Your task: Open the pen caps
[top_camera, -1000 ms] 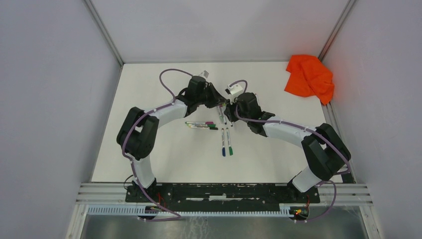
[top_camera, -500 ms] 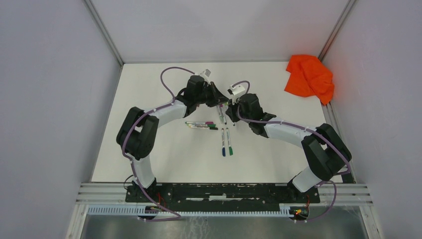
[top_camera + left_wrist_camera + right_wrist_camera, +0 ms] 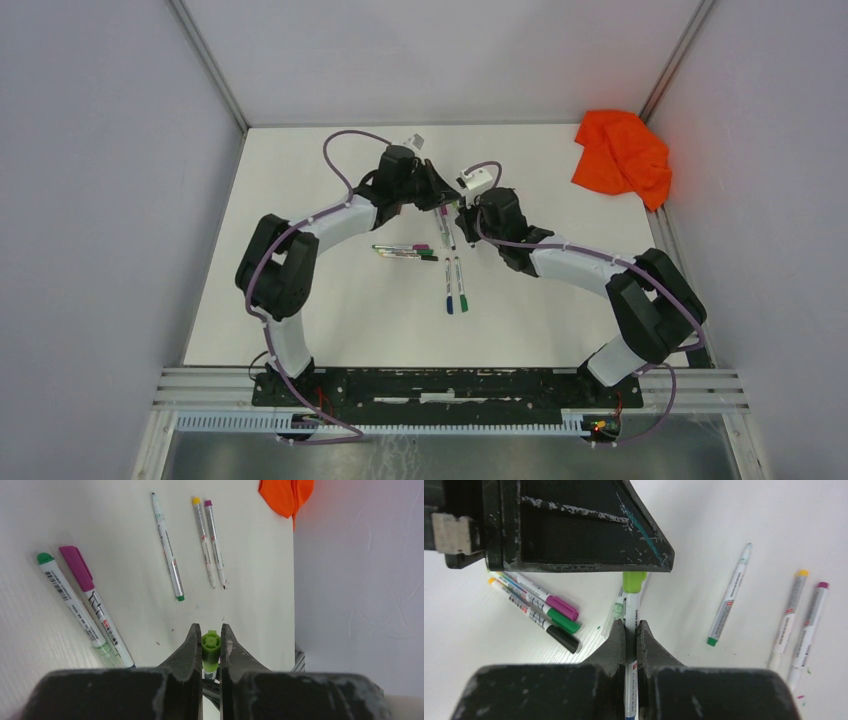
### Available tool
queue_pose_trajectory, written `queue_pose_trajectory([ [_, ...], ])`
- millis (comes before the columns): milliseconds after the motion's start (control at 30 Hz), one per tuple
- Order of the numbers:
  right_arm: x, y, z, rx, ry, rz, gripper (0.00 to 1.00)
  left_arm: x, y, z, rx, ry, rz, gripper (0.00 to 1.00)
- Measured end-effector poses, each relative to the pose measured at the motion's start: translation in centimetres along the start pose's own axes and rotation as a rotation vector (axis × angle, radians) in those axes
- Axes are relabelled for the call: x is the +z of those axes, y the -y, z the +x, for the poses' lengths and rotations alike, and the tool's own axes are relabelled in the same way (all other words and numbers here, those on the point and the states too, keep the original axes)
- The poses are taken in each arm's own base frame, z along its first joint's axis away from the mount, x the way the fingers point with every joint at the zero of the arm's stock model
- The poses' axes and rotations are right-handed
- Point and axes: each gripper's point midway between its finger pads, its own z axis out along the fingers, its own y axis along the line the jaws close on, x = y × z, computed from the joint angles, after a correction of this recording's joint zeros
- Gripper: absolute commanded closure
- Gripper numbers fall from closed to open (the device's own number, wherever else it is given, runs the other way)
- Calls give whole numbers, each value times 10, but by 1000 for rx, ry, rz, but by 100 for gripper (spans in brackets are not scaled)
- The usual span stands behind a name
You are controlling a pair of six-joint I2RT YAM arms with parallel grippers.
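Observation:
A pen with a lime-green cap [image 3: 211, 647] is held off the table between both grippers. My left gripper [image 3: 211, 630] is shut on that cap, its jaws pressing both sides. The same lime cap [image 3: 634, 581] shows in the right wrist view, under the left finger [image 3: 589, 535]. My right gripper [image 3: 631, 625] is shut on the pen's white barrel [image 3: 632, 609]. From above, the left gripper [image 3: 445, 200] and right gripper [image 3: 462, 215] meet at the table's middle. Capped pens lie below: magenta [image 3: 561, 607], green [image 3: 565, 623] and black [image 3: 564, 640] caps.
Several more pens lie on the white table [image 3: 300, 300]: a row [image 3: 405, 250] left of centre and a pair [image 3: 455, 285] nearer the arms. An orange cloth [image 3: 622, 155] lies at the back right corner. Grey walls close in the table's sides and back.
The right gripper's jaws have closed onto the pen barrel. The left gripper, still on the lime cap, has shifted slightly towards the back of the table.

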Motion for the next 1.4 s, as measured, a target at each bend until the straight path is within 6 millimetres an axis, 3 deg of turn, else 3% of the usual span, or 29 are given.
queue_pose_trajectory([
  [167, -1, 10, -10, -37, 30, 89, 100, 5, 5, -11, -25, 15, -63, 98],
  [400, -5, 19, -9, -74, 28, 189, 100, 13, 5, -15, -91, 13, -131, 98],
  [567, -21, 42, 44, -129, -138, 296, 100, 5, -14, -75, -143, 184, -190, 98],
  [667, -28, 53, 63, -147, -195, 340, 100, -4, -26, -104, -170, 258, -215, 98],
  [800, -33, 57, 66, -151, -207, 358, 100, -5, -23, -119, -161, 290, -218, 98],
  [900, -38, 63, 57, -131, -188, 366, 100, -4, -21, -116, -108, 267, -237, 98],
  [1000, -44, 85, 42, -78, -158, 399, 100, -2, -33, -108, -38, 227, -293, 98],
  [1200, -42, 120, 16, 0, -119, 431, 100, -4, -89, -81, 59, 139, -499, 98],
  [1400, -16, 121, 8, 14, -136, 386, 100, -13, -133, -68, 116, 95, -669, 96],
])
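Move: The left hand grips the lime cap and will carry it to the row of loose caps: the brown cap lies about 7 cm ahead and 14 cm left, some 13 cm below, with the two yellow caps roughly 5 and 7 cm farther left of it, the outer one 2 cm farther out. From the right hand, holding that pen's barrel, the green-end pen lies about 8 cm ahead and 7 cm right, 10 cm down, with the yellow-end pen 13 cm right and the magenta-end pen 15 cm right, nearly level with it. Keeping their grips, the two hands work the lime cap off the pen: the left strains forward and slightly up, then comes free to about 9 cm forward, while the right drops about 5 cm as it draws away right. The left then swings left and sinks about 10 cm towards the brown cap, tilting its fingers down some 30 degrees, as the right climbs back and goes on right and forward, turned about 20 degrees clockwise, to over the uncapped pens between the green-end and yellow-end ones. ##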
